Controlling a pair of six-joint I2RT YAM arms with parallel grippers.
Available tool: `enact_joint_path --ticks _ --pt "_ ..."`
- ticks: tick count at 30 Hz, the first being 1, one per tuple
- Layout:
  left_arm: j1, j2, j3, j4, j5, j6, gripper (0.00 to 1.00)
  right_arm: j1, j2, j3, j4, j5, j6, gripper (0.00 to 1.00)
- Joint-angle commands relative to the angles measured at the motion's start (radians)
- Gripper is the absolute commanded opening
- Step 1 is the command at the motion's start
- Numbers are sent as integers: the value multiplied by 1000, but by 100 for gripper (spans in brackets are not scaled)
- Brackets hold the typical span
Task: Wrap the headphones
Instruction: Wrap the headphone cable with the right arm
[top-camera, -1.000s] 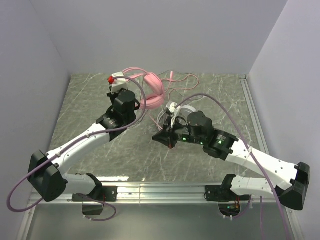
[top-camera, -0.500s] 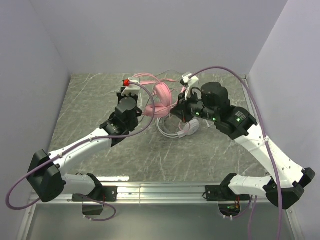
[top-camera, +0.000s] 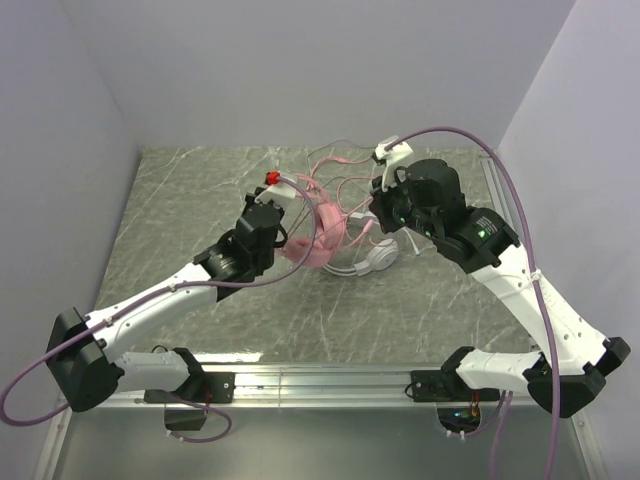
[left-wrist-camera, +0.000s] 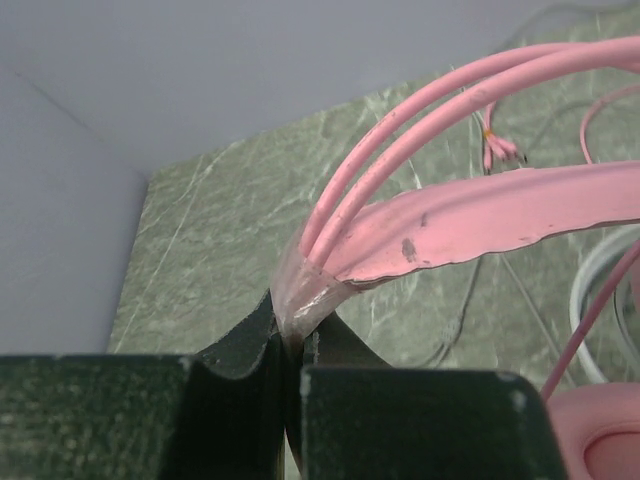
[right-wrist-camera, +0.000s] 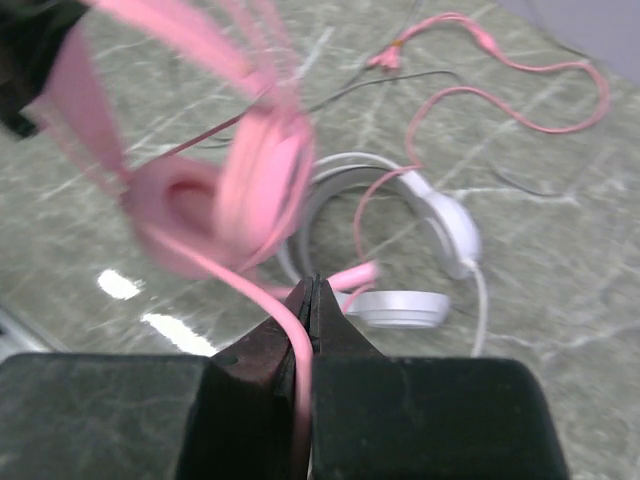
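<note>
The pink headphones hang just above the table's middle, and my left gripper is shut on them. In the left wrist view the left gripper pinches the end of the pink headband, with the two thin pink hoops of its frame arching over it. My right gripper is shut on the thin pink cable, which leads up between its jaws from the blurred pink headphones. The white headphones lie flat on the table, beneath and to the right of the pink pair.
Loose loops of pink cable trail over the marbled table toward the back wall, with a plug end among them. Grey walls close in the left, back and right sides. A metal rail runs along the near edge.
My right gripper rose from low at the table's middle to the back right, pulling the pink cable. The left gripper carried the pink headphones rightward, over the white pair.
</note>
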Motion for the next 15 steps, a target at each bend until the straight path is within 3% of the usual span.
enact_joint_path --ticks 1,9,15 --pt "-7 -73 44 -178 51 1 0 -46 -1 58 105 157 -42 0" --pt "-15 -185 63 -358 246 -56 0 -124 15 -2 199 117 -29 0" --pt "-16 -296 55 -443 501 -99 0 -175 16 -63 271 70 -10 0"
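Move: The left hand already holds the pink headphones by the headband. Their earcups hang about 10 cm to its right, level with it, and some 6 cm below. From the right hand, which keeps the pink cable pinched, the earcups are about 7 cm to the left, 3 cm back and 10 cm below. The white headphones lie on the table about 8 cm ahead of the right hand, 3 cm left and 31 cm below. Still pinching the pink cable, the right hand draws it forward and to its right, away from the pink headphones, by about 6 cm, easing off towards the end and turning slightly clockwise at a nearly level height. Meanwhile the left hand keeps its hold on the headband and pulls the headphones back towards its base by some 6 cm, dipping a little before recovering part of that height, as its wrist turns about 20 degrees clockwise and tips slightly down. ##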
